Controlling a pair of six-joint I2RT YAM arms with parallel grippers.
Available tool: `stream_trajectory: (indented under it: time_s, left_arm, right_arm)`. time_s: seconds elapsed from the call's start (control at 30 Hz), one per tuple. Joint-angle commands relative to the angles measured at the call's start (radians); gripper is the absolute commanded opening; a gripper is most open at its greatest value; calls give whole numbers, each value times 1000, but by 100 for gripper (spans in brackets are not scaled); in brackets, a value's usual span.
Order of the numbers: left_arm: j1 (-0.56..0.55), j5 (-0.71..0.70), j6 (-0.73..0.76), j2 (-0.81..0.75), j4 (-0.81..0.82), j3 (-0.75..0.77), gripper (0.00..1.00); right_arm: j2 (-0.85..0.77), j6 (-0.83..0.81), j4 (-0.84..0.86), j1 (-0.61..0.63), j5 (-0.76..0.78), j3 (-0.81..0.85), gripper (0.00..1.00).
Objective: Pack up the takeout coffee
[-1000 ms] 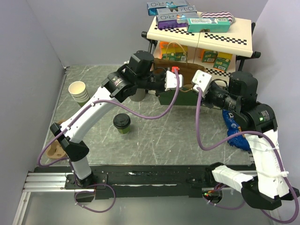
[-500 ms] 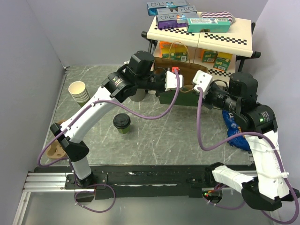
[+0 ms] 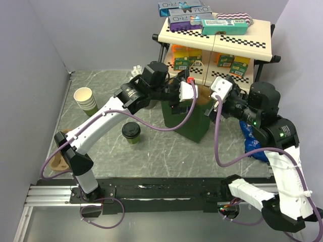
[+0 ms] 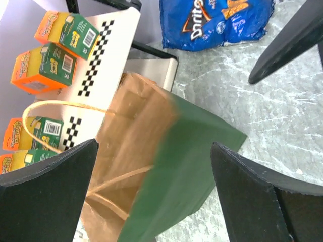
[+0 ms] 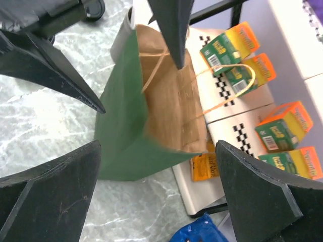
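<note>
The takeout coffee, a dark green cup with a black lid, stands alone on the table left of centre. A green paper bag with a brown inside stands upright with its mouth open between the arms. My left gripper hovers open over the bag's left rim and holds nothing. My right gripper is open at the right rim, also with nothing in it. In the left wrist view the bag lies below my spread left gripper, slightly blurred. The right wrist view shows the bag beyond my right gripper.
A rack of juice cartons and snack boxes stands right behind the bag. A blue chip bag lies at the right, under my right arm. A stack of cream cups sits at the far left.
Both grippers were shut on the bag's rim, holding it up near the rack. Both have opened and let go; the bag now stands upright, nearer the table's middle.
</note>
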Motion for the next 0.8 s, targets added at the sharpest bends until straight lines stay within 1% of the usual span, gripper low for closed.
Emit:
stream_trajectory:
  time_s: [0.0, 0.2, 0.3, 0.37, 0.4, 0.43, 0.47, 0.5, 0.53, 0.6, 0.63, 0.7, 0.73, 0.77]
  left_arm:
    - [-7, -30, 4, -57, 61, 8, 99]
    - [-7, -52, -8, -79, 92, 2, 99]
    - [-6, -164, -46, -118, 103, -2, 99]
    - [15, -265, -108, -170, 66, -35, 99]
    - [34, -267, -132, -192, 31, -53, 99]
    - [55, -257, -161, -229, -12, -94, 99]
    - [90, -257, -172, -249, -114, -123, 99]
    - [101, -273, -177, -267, -158, -157, 99]
    - [117, -298, -201, -307, -201, -244, 99]
    - [124, -335, -203, -338, -317, -332, 99]
    - [132, -335, -185, -359, -351, -414, 99]
    - [144, -348, -188, -381, -387, -496, 99]
    - [164, -350, -188, -397, -390, -562, 99]
    - [176, -362, -195, -401, -382, -587, 99]
  right_arm:
    - [-20, 23, 69, -3, 19, -1, 100]
    - [-17, 29, 82, -3, 7, -10, 100]
    - [-22, 44, 80, -3, 5, -13, 100]
    - [-34, 70, 92, -3, 9, -30, 100]
    - [-48, 78, 97, -1, 9, -39, 100]
    - [-55, 81, 99, -3, 7, -62, 100]
    - [-63, 87, 97, -3, -1, -73, 100]
    - [-74, 92, 96, -3, -5, -80, 100]
    - [-75, 99, 91, -1, -11, -90, 100]
    - [-77, 113, 65, -1, -33, -96, 100]
    - [-80, 125, 60, -3, -39, -106, 100]
    - [-92, 139, 53, -1, -68, -125, 100]
    - [-94, 156, 51, -1, -77, -140, 100]
    - [-97, 162, 47, -3, -90, -146, 100]
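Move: The lidded coffee cup stands on the table about 24 cm to the left of the left hand, some 6 cm back and 24 cm below. The grey straw cup lies about 15 cm left of that hand and 12 cm ahead. The open green bag is right beside the same hand, roughly 5 cm to its right, level with it, its middle 17 cm below. For the right hand, the coffee cup is some 40 cm left, 4 cm back and 27 cm below. The coffee cup with its black lid is what the left hand makes for, leaving the already released bag: empty and still wide open, it first rises about 4 cm, then sweeps left some 17 cm and sinks fast, ending about 8 cm below its starting height. Meanwhile the wrist turns some 30 degrees counter-clockwise and the fingers tip farther down. Beside the bag the right hand, also open, dips only slightly. ##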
